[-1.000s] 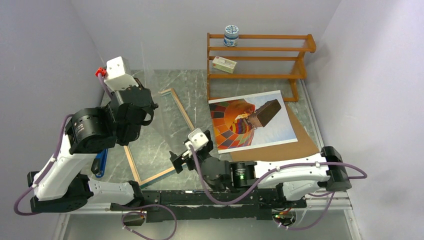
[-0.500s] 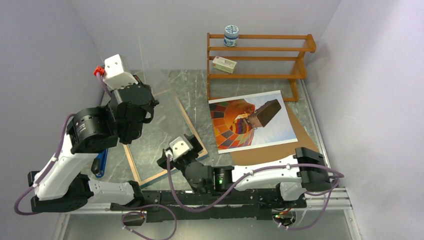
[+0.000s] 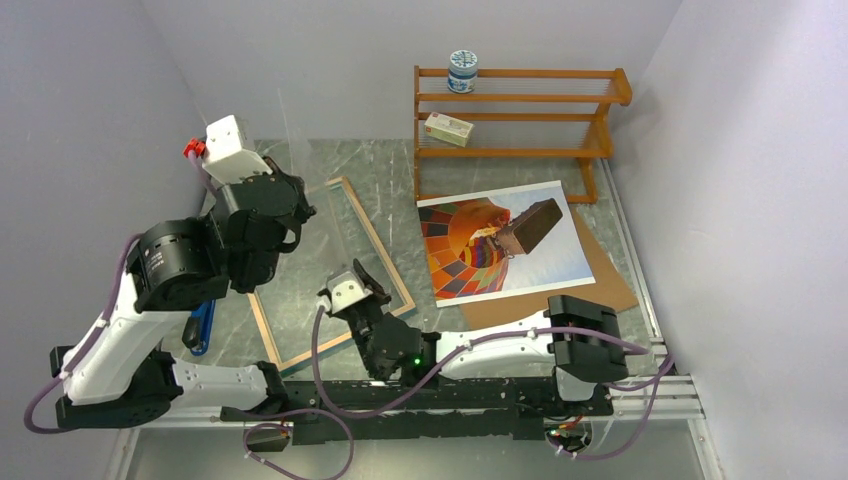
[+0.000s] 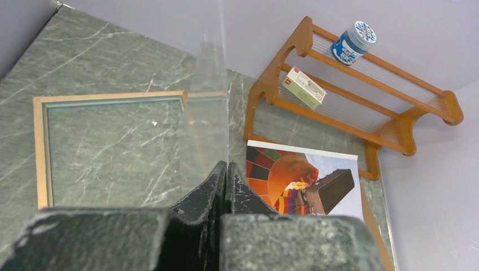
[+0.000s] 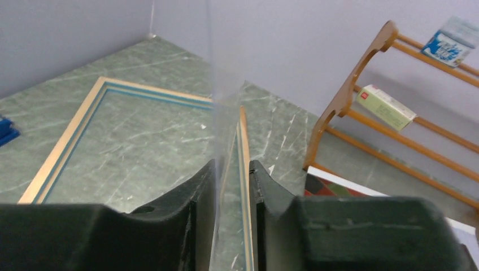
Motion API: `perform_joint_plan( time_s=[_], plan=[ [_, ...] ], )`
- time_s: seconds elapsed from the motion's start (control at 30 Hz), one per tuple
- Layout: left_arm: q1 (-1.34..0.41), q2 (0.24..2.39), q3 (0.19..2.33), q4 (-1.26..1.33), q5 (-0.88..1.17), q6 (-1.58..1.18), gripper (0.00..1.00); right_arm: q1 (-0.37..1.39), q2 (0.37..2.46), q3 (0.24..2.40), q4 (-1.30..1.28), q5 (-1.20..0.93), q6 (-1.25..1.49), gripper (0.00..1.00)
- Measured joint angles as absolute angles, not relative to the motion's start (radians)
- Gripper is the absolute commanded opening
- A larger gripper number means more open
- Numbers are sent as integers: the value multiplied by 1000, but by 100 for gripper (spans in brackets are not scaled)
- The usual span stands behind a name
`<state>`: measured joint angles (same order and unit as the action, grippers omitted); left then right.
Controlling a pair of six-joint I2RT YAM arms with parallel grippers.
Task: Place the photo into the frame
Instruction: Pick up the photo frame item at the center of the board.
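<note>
The photo (image 3: 500, 250) of a hot-air balloon lies face up at centre right, also showing in the left wrist view (image 4: 305, 175). To its left, the frame (image 3: 372, 233) lies flat with its wood-coloured rim up (image 4: 39, 152) (image 5: 62, 152). A clear pane (image 3: 325, 225) stands tilted on edge above the frame. My left gripper (image 4: 226, 169) is shut on the pane's (image 4: 206, 113) edge. At the pane's near edge, my right gripper (image 3: 365, 275) (image 5: 233, 169) straddles the pane (image 5: 223, 84). Its jaws stand narrowly apart, and the sheet lies against the left finger only.
A brown backing board (image 3: 600, 275) lies under the photo's right side. The orange-brown shelf rack (image 3: 520, 110) at the back holds a blue-and-white jar (image 3: 462, 70) and a small box (image 3: 448, 128). A blue tool (image 3: 200, 325) lies beside the left arm.
My right gripper moved back from the frame's near corner to the pane's near edge and narrowed its jaws around it. The left arm stayed almost still with the pane.
</note>
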<state>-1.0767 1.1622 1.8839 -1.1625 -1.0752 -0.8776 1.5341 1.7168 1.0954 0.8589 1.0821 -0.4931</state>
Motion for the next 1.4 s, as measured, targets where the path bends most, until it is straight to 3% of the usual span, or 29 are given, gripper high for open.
perform_joint_plan(
  time_s=[0.1,0.17,0.3,0.37,0.83,1.0,1.2,1.4],
  plan=[
    [-1077,1155,1877,-1168,-1068,-886,6,1533,1717,1095,939,1094,-551,2],
    [-1077,1148,1869,-1170,-1066,-889,25,1531,1717,1095,974,1098,-580,0],
    [-1076,1132,1855,-1159,-1061,-889,79,1520,1715,1084,1011,1100,-612,0],
    [-1076,1120,1840,-1146,-1052,-883,94,1509,1701,1064,1007,1093,-603,0],
    [-1075,1127,1794,-946,-1028,-700,94,1196,1321,972,492,729,-90,0],
    [-1075,1125,1677,-882,-1031,-676,94,1075,1257,980,292,559,73,0],
    [-1059,1171,1487,-1014,-1036,-858,94,916,1238,1045,56,392,205,0],
    [-1032,1183,1410,-1076,-1003,-923,94,854,1203,1053,-4,334,184,0]
  ],
)
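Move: The clear sheet is in the left gripper; its middle lies roughly 12 cm ahead of that hand, 3 cm right and 8 cm lower. From the partly open right gripper, the sheet's middle is about 16 cm ahead, 6 cm left and 10 cm up. The photo lies some 23 cm ahead of the right hand, 30 cm right and 26 cm down; at the same depth, the wooden frame is 17 cm ahead and 14 cm left. Shut the right gripper on the near, lower part of the clear sheet, then open the left wide to hand the sheet over. With the right keeping its pinch, carry the sheet about 15 cm right and 13 cm forward towards the photo, tipping the fingers down some 25 degrees; meanwhile drop the emptied left hand about 15 cm towards the frame, tilting its fingers down. ##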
